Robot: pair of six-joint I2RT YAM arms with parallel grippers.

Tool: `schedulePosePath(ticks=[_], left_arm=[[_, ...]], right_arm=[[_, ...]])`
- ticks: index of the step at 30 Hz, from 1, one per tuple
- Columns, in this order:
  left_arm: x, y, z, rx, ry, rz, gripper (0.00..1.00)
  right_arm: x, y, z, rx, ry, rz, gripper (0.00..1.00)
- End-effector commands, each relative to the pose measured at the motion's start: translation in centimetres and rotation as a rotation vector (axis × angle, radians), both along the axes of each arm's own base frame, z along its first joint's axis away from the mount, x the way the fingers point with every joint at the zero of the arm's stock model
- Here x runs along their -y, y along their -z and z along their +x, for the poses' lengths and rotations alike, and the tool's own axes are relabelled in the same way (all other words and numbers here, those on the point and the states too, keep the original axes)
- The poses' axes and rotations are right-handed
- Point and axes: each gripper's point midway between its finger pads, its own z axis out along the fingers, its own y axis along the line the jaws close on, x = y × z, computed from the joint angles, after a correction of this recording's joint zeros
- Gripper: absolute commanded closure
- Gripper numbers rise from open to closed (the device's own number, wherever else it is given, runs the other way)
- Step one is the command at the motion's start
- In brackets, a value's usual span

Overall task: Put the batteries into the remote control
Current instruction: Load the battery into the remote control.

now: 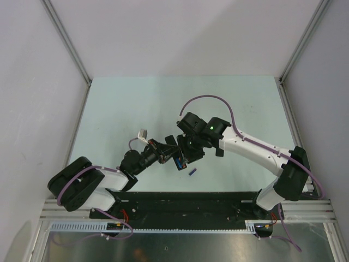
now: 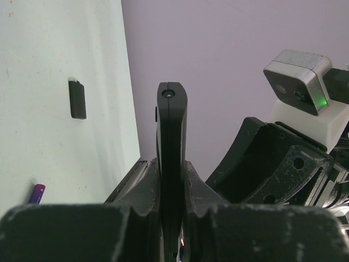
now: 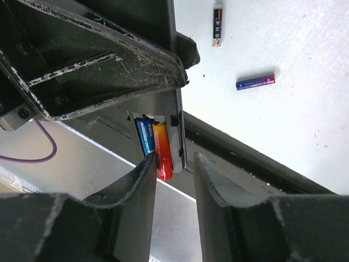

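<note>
My left gripper (image 2: 172,164) is shut on the remote control (image 2: 172,125), a slim black bar held edge-on above the table. In the right wrist view its open battery bay (image 3: 175,143) holds a blue battery (image 3: 144,136) and a red-orange battery (image 3: 162,152) whose lower end sticks out. My right gripper (image 3: 174,158) is open just below the bay, its left finger (image 3: 144,180) beside the red-orange battery, nothing between the jaws. Another blue-purple battery (image 3: 255,82) lies on the table (image 1: 192,173). From above, both grippers meet at the table's middle (image 1: 182,154).
A dark battery (image 3: 217,23) lies on the table beyond the blue-purple one. A small black rectangular plate (image 2: 78,99) lies flat on the table to the right of the grippers. The black rail (image 1: 185,202) with the arm bases runs along the near edge. Grey walls stand on three sides.
</note>
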Motion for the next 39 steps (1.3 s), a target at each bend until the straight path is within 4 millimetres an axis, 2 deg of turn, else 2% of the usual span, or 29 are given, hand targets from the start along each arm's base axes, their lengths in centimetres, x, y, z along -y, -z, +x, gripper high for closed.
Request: schedulePosePath(ticks=[1, 8, 14, 17, 19, 20, 21, 22, 23, 24, 25, 26, 27, 28, 29, 31, 33, 34, 36, 37, 39], left_arm=[[0.0, -7.9, -1.7, 0.228, 0.058, -0.219, 1.00], [0.1, -7.7, -1.7, 0.230, 0.060, -0.214, 1.00], [0.4, -7.8, -1.7, 0.232, 0.074, -0.213, 1.00], [0.5, -7.7, -1.7, 0.231, 0.077, -0.212, 1.00], [0.5, -7.7, -1.7, 0.223, 0.080, -0.214, 1.00], [0.5, -7.7, -1.7, 0.221, 0.084, -0.215, 1.00], [0.5, -7.7, -1.5, 0.211, 0.085, -0.220, 1.00], [0.5, -7.6, -1.5, 0.205, 0.096, -0.219, 1.00], [0.6, -7.7, -1.5, 0.204, 0.105, -0.221, 1.00], [0.4, -7.7, -1.2, 0.195, 0.102, -0.226, 1.00], [0.3, -7.9, -1.1, 0.199, 0.104, -0.230, 1.00], [0.1, -8.2, -1.1, 0.205, 0.102, -0.237, 1.00], [-0.2, -8.4, -0.7, 0.207, 0.093, -0.242, 1.00], [-0.3, -8.6, -0.6, 0.209, 0.090, -0.248, 1.00], [-0.4, -9.2, -0.6, 0.217, 0.090, -0.259, 1.00], [-0.4, -9.9, -0.4, 0.225, 0.090, -0.276, 1.00], [-0.2, -10.9, -0.2, 0.243, 0.096, -0.294, 1.00], [-0.1, -11.3, 0.0, 0.246, 0.098, -0.301, 1.00], [0.1, -11.9, 0.2, 0.252, 0.101, -0.317, 1.00], [0.1, -12.1, 0.3, 0.255, 0.098, -0.320, 1.00], [0.1, -12.6, 0.5, 0.258, 0.094, -0.334, 1.00]], right_arm=[[0.0, -2.6, 1.3, 0.100, 0.020, 0.040, 0.62], [0.0, -3.8, 1.6, 0.141, 0.029, 0.069, 0.58], [-0.4, -5.3, 2.1, 0.211, 0.038, 0.111, 0.50], [-0.6, -6.7, 2.6, 0.292, 0.039, 0.148, 0.48], [-1.1, -8.9, 2.7, 0.372, 0.035, 0.221, 0.49], [-0.6, -8.3, 3.1, 0.423, 0.032, 0.200, 0.48], [-1.3, -9.4, 3.8, 0.490, 0.043, 0.253, 0.48], [-0.8, -11.2, 3.4, 0.552, 0.049, 0.312, 0.48], [0.0, -8.7, 3.3, 0.560, 0.051, 0.288, 0.48], [-0.5, -10.7, 4.1, 0.655, 0.076, 0.384, 0.48], [0.6, -12.4, 3.7, 0.707, 0.102, 0.464, 0.48], [1.3, -13.1, 3.7, 0.746, 0.122, 0.520, 0.42], [1.5, -12.2, 3.9, 0.773, 0.141, 0.569, 0.38], [2.5, -13.6, 3.5, 0.804, 0.157, 0.628, 0.34], [2.9, -13.5, 3.6, 0.800, 0.147, 0.645, 0.24], [3.3, -12.6, 3.3, 0.784, 0.106, 0.627, 0.20], [3.0, -12.5, 2.4, 0.767, 0.051, 0.664, 0.18], [2.8, -11.8, 1.9, 0.758, 0.028, 0.676, 0.16], [2.5, -13.4, 0.9, 0.784, -0.005, 0.782, 0.10], [2.6, -12.5, 0.8, 0.773, -0.014, 0.783, 0.09], [2.1, -12.8, -0.1, 0.740, -0.057, 0.855, 0.06]])
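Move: The red battery, already in the left-held remote's bay, lies about 2 cm left of the right hand, 1 cm back and 1 cm below. On the table some 14 cm beneath, the purple battery is 4 cm ahead and 2 cm right, the black battery 7 cm ahead and 7 cm left. From the left hand the red battery lies about 4 cm back, 3 cm right and 1 cm down. Right hand rises 10 cm away from the red battery, fingers tilting up and opening wide; left raises remote 5 cm. ##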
